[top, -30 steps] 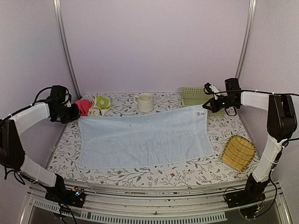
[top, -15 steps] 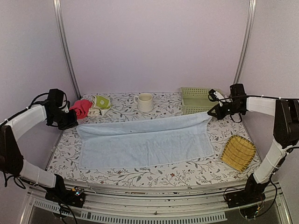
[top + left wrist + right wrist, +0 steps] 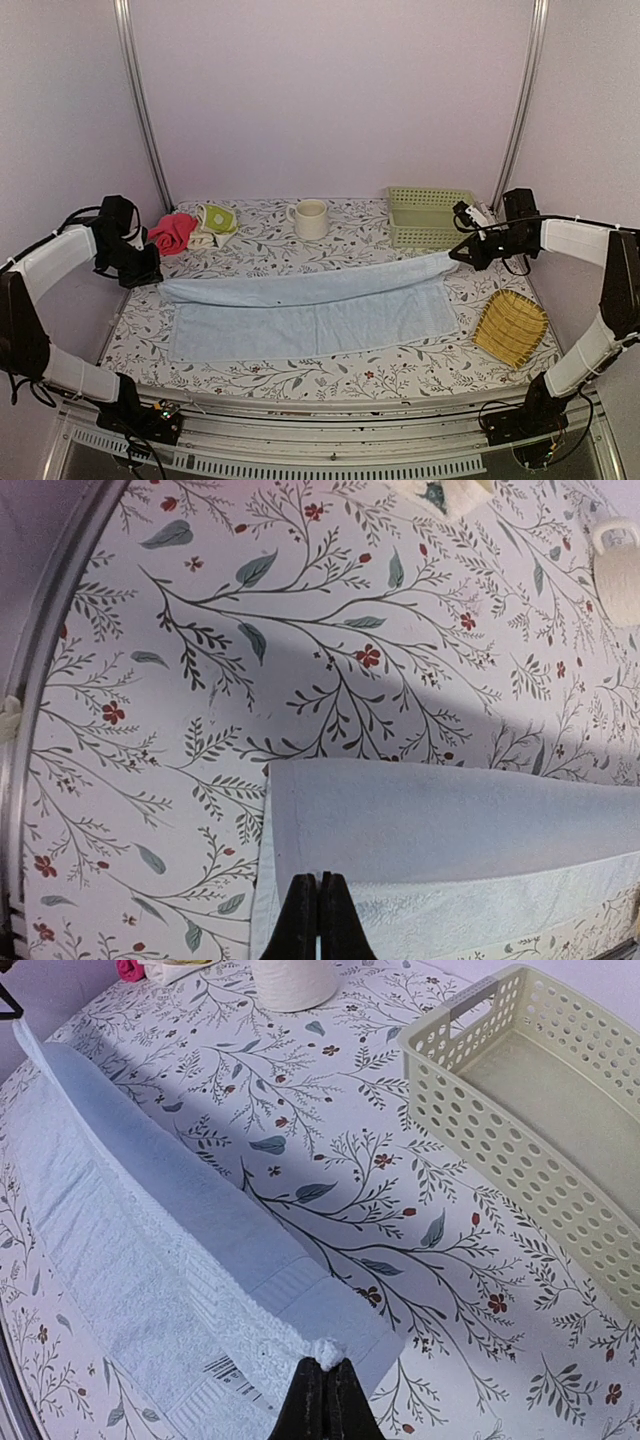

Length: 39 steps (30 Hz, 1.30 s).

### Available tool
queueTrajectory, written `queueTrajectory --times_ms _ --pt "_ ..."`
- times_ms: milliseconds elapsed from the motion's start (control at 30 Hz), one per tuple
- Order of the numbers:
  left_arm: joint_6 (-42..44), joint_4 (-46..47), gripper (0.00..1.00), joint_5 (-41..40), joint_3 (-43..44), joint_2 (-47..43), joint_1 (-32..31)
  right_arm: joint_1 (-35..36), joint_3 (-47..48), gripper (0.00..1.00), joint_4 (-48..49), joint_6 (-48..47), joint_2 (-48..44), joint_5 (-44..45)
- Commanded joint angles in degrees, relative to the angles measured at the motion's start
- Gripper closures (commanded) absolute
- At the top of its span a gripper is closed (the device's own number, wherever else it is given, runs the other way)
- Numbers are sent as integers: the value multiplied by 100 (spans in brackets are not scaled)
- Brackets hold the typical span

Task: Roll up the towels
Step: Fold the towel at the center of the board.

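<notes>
A long pale blue towel lies across the table, its far edge lifted and drawn forward over the rest. My left gripper is shut on the towel's far-left corner, and the left wrist view shows its tips pinching the raised fold of the blue towel. On the right, my right gripper is shut on the far-right corner. In the right wrist view a tuft of the blue towel sticks out of the right gripper. The small yellow-green patterned towel lies crumpled at the back left.
A pink cloth lies beside the patterned towel. At the back stand a cream mug and a pale green slotted basket, which sits close to the right gripper. A yellow woven tray rests at the front right.
Both grippers have moved toward the near edge with the blue towel's far corners. The far edge now folds over the towel, which looks much narrower.
</notes>
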Motion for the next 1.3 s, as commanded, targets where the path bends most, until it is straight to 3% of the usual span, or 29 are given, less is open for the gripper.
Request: queueTrajectory --times_ms 0,567,1067,1267 --pt "143 -292 100 -21 -19 -79 122 -37 -221 97 -324 -359 -262 -324" --pt "229 -737 100 479 -517 373 141 -37 -835 97 -820 -1789 -81 -95" --pt "17 -1205 100 495 -684 46 133 -43 -1107 97 -1183 -2343 -156 -177" --pt "6 -1617 100 404 -406 39 130 -143 -862 97 -1493 -2332 -325 -692"
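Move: Each hand holds a corner of the pale blue towel's lifted edge. The towel's near corner on the left lies about 10 cm back from the left hand and 12 below; the pink towel sits 28 cm ahead, 6 left of that hand, the green-cream towel 30 ahead, 3 right. From the right hand the towel's right near corner is 10 cm back, 2 right, 13 below; the woven tray 8 back, 12 right; the basket 27 ahead, 4 right. Still pinching the two corners of the lifted edge, both shut grippers carry it back and down over the lower layer, towards the towel's near edge. The left goes about 8 cm back and 5 down, its lowering over well before its backward travel, and tips nearly 20 degrees to point almost straight down; the right goes about 9 back and 7 down, turning some 15 degrees counter-clockwise. ##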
